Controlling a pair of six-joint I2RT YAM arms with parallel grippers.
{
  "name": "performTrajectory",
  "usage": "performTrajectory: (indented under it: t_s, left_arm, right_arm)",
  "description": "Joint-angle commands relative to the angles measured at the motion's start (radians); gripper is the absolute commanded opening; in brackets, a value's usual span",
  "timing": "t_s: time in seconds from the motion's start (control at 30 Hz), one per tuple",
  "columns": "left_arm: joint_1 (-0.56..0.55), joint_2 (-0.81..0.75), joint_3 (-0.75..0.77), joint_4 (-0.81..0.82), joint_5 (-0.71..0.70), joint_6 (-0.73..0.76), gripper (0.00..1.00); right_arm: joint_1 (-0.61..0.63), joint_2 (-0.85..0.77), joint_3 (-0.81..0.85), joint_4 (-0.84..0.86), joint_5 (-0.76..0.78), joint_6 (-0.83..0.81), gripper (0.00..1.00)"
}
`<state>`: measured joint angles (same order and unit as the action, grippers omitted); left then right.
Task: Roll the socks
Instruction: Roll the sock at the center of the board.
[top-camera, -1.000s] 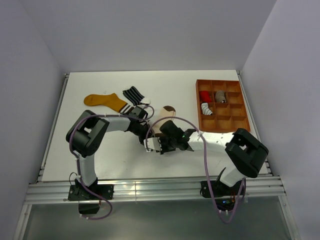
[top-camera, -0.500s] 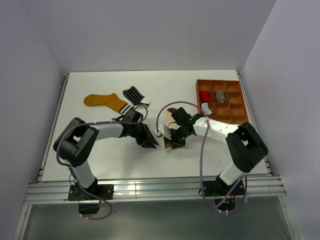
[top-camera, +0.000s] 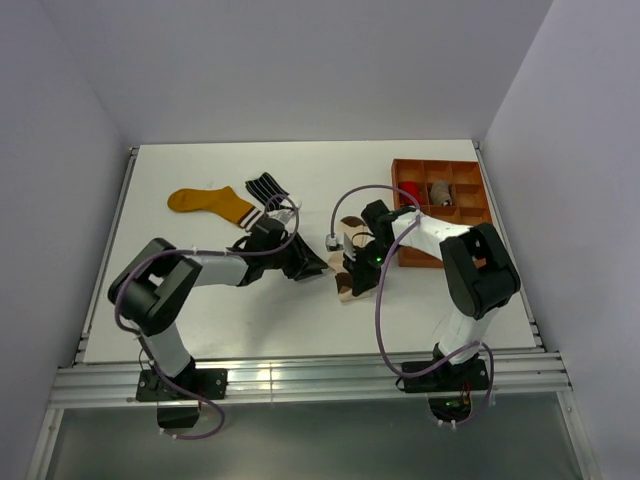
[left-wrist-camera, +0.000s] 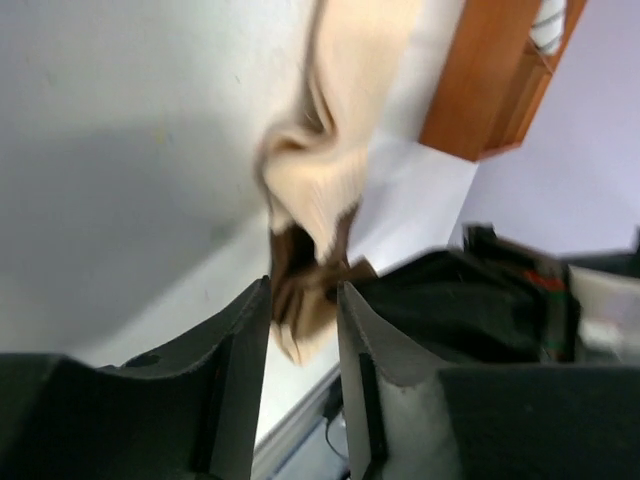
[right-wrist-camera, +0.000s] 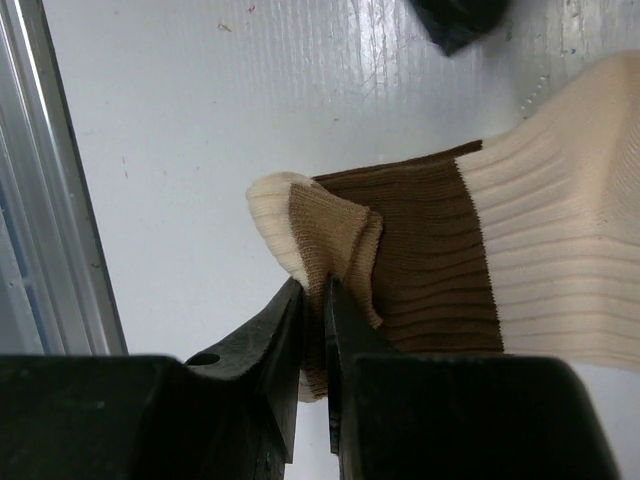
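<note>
A cream sock (right-wrist-camera: 560, 260) with a brown toe lies crumpled at mid-table (top-camera: 346, 288). My right gripper (right-wrist-camera: 313, 290) is shut on a fold of its brown toe end, near the table's front half (top-camera: 352, 272). My left gripper (left-wrist-camera: 303, 290) is open just left of it (top-camera: 316, 266). The sock's (left-wrist-camera: 340, 150) brown end hangs just past the left fingertips, not pinched. A mustard sock (top-camera: 210, 203) and a black sock with white stripes (top-camera: 265, 188) lie at the back left.
An orange-brown compartment tray (top-camera: 440, 162) stands at the back right with a grey roll (top-camera: 440, 192) and a red roll (top-camera: 408, 188) in it; its corner (left-wrist-camera: 480, 80) shows beyond the sock. The table's metal front rail (right-wrist-camera: 50, 200) runs close to the right gripper.
My left gripper has opened and let go of the cream sock, shifting toward the back. The right gripper has carried the sock's toe end a little to the right.
</note>
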<state>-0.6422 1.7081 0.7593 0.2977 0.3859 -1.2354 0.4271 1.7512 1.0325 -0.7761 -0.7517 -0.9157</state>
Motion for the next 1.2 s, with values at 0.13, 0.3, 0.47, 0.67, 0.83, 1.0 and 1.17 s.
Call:
performTrajectory:
  t_s: [0.13,0.3,0.47,0.67,0.83,1.0,1.17]
  left_arm:
    - [-0.022,0.151,0.081,0.276,0.016,-0.007,0.41]
    - [-0.025,0.203,0.077,0.406,0.048,-0.045,0.4]
    - [-0.027,0.243,0.107,0.411,0.08,-0.041,0.38]
    - [-0.028,0.28,0.166,0.296,0.099,0.011,0.39]
    - [-0.028,0.301,0.199,0.233,0.111,0.034,0.39]
    - [-0.027,0.337,0.241,0.19,0.139,0.042,0.38]
    - [-0.021,0.349,0.27,0.005,0.062,0.056,0.34]
  right_arm:
    - [-0.001,0.007,0.015,-0.046,-0.025,-0.026,0.16]
    - [-0.002,0.011,0.014,-0.04,-0.018,-0.02,0.16]
    - [-0.004,0.024,0.02,-0.045,-0.015,-0.02,0.16]
    - [-0.002,0.028,0.023,-0.042,-0.009,-0.017,0.16]
    - [-0.004,0.037,0.029,-0.043,-0.008,-0.017,0.16]
    - [-0.004,0.036,0.034,-0.043,-0.003,-0.011,0.15]
    - [-0.004,0.048,0.038,-0.057,-0.003,-0.008,0.15]
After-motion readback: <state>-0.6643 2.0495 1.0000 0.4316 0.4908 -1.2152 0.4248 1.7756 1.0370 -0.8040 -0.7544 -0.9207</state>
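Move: The sock's cream body, the part the left hand goes for, has its middle about 6 cm to that hand's right, 2 cm ahead and some 5 cm below. The black striped sock lies roughly 17 cm ahead and 12 cm to its left. From the right hand, still gripping the cuff end, the body's middle is about 7 cm ahead and 2 cm left at nearly the same height; the divided box is some 18 cm ahead and 18 cm right. Rightward and forward, about 6 cm and 3 cm, the left hand travels in to the cream body of the sock, dipping, rising a little, then sinking again to end some 3 cm lower. Its fingers stay part open, coming down around the folded edge. The right hand stays put and keeps its pinch on the rolled cuff. ##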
